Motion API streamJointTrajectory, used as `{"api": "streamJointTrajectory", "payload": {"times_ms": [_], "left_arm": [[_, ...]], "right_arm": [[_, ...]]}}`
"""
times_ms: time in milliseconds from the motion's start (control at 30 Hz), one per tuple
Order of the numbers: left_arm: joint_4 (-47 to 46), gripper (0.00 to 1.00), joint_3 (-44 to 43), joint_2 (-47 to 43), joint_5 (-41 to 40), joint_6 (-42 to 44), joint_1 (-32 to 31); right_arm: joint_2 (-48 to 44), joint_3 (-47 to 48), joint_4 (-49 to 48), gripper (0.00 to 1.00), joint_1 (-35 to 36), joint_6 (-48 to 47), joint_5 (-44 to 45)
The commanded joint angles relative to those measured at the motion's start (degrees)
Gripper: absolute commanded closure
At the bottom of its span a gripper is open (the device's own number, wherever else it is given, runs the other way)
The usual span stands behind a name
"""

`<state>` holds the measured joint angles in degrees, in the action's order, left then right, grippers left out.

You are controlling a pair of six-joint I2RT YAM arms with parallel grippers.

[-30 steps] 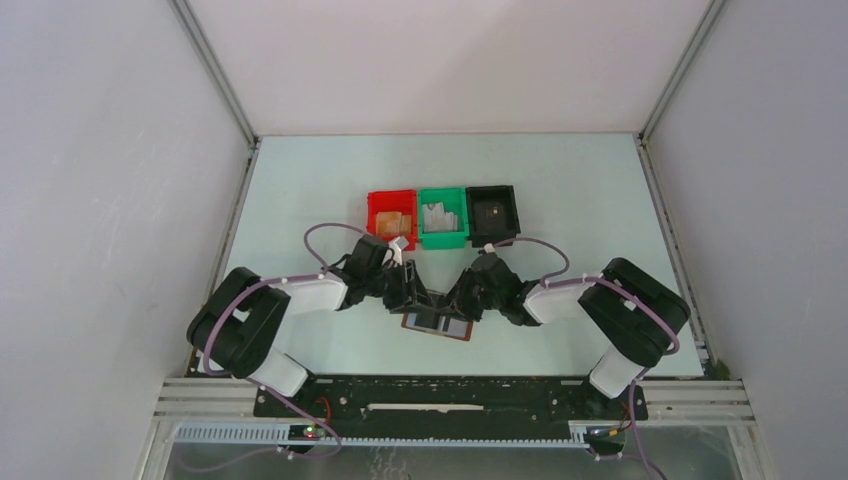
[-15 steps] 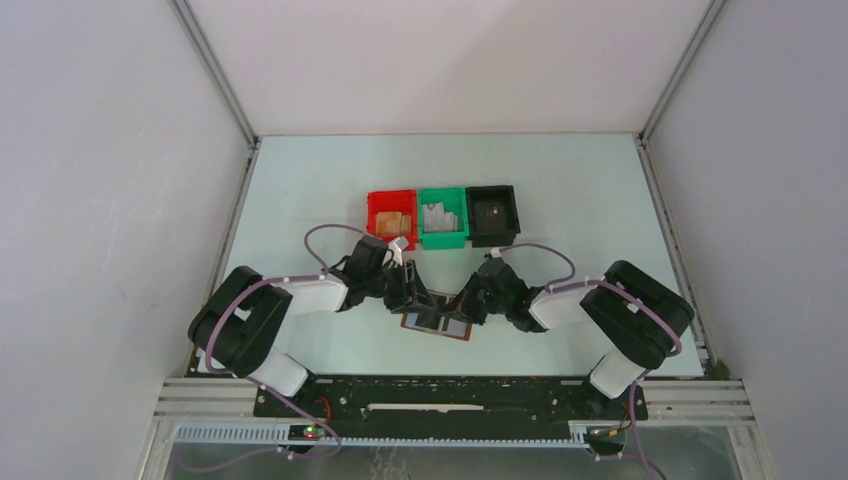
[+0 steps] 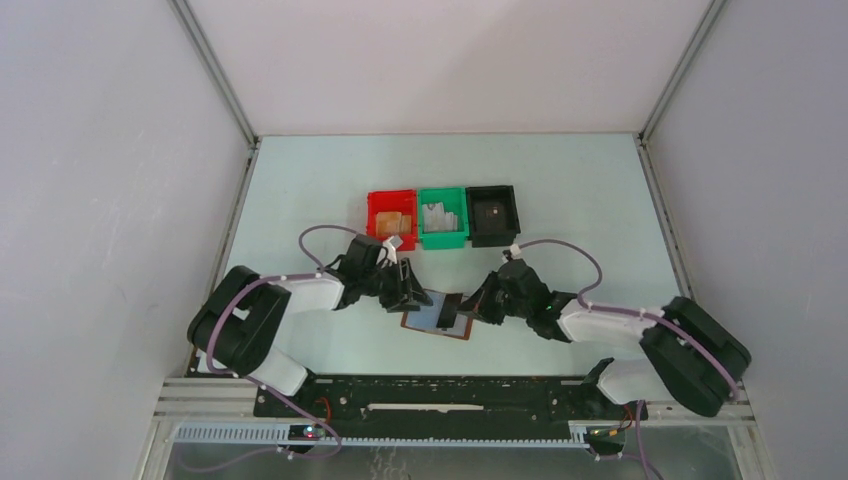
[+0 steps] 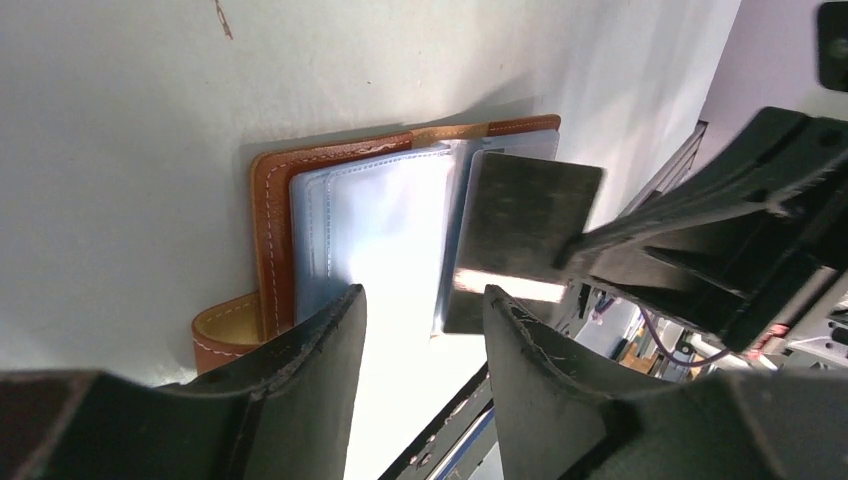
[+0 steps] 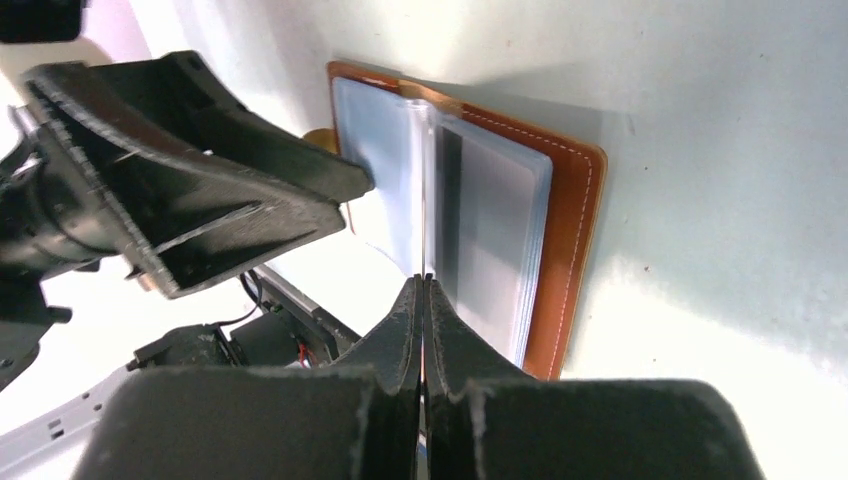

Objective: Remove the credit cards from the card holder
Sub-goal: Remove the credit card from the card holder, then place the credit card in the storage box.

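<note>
The card holder (image 3: 430, 316) lies open near the table's front, brown leather with blue-grey sleeves (image 4: 370, 220) and a side tab (image 4: 225, 330). My right gripper (image 3: 470, 307) is shut on the edge of a dark grey credit card (image 4: 525, 225), which stands tilted above the holder's right panel. In the right wrist view this card (image 5: 426, 190) shows edge-on above the shut fingertips (image 5: 423, 285), with the holder (image 5: 572, 250) behind it. My left gripper (image 4: 422, 300) is open over the holder's left panel. I cannot tell whether it touches it.
Three square bins stand in a row behind the arms: red (image 3: 391, 217), green (image 3: 442, 215) and black (image 3: 493, 213), the red and green ones holding small items. Grey walls close in the table on both sides. The metal frame rail (image 3: 450, 408) runs along the near edge.
The right gripper has shut on the dark card and drawn it up and rightward out of the holder, with the right arm swinging outward. The left gripper has stayed put.
</note>
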<state>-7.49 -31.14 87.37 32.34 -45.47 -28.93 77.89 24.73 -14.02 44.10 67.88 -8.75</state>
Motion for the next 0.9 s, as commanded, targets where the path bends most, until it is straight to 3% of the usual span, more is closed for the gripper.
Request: {"api": "streamJointTrajectory", "payload": {"times_ms": [0, 167, 333, 567, 867], "left_arm": [[6.7, 0.46, -0.3, -1.8, -2.7, 4.0, 0.7], [16.1, 0.44, -4.3, -8.1, -5.0, 6.8, 0.9], [21.9, 0.44, -8.1, -12.7, -7.0, 7.8, 0.9], [28.0, 0.43, -10.8, -18.2, -12.0, 7.5, 1.1], [29.5, 0.42, -7.0, -28.6, -16.6, 5.1, 1.9]], "right_arm": [[-7.5, -0.2, 5.5, 1.00, -2.1, -7.5, 1.1], [-14.3, 3.1, 14.3, 1.00, -5.6, -13.8, -1.7], [-15.4, 18.7, 36.2, 1.00, -7.0, -22.2, 4.5], [0.4, 47.9, 59.8, 1.00, -8.8, -34.6, 18.9], [20.0, 69.5, 65.5, 1.00, -13.0, -43.1, 35.1]]}}
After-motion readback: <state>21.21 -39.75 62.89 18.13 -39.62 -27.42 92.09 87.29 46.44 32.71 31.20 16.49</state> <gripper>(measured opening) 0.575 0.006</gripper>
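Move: The right hand already holds the dark card above the open card holder, whose middle is about 5 cm to its left, 1 cm ahead and 4 cm lower. The black box stands some 25 cm ahead and 9 cm to its right, with the green box as far ahead but 4 cm to its left. From the left hand the black box is roughly 24 cm ahead and 17 cm right; the holder's middle is 3 cm right, 1 cm back and 3 cm below. Keeping its shut grip on the card, the right hand climbs away from the card holder and, while still rising, sweeps forward and right towards the black box, some 16 cm forward and 15 cm up in all with a slight dip at the end, the wrist swinging about 45 degrees so the fingers turn from pointing left and down to forward and down. The left hand comes off the holder's left page with its fingers still half open, easing left first and then mostly rising, about 9 cm up and 5 cm left. ##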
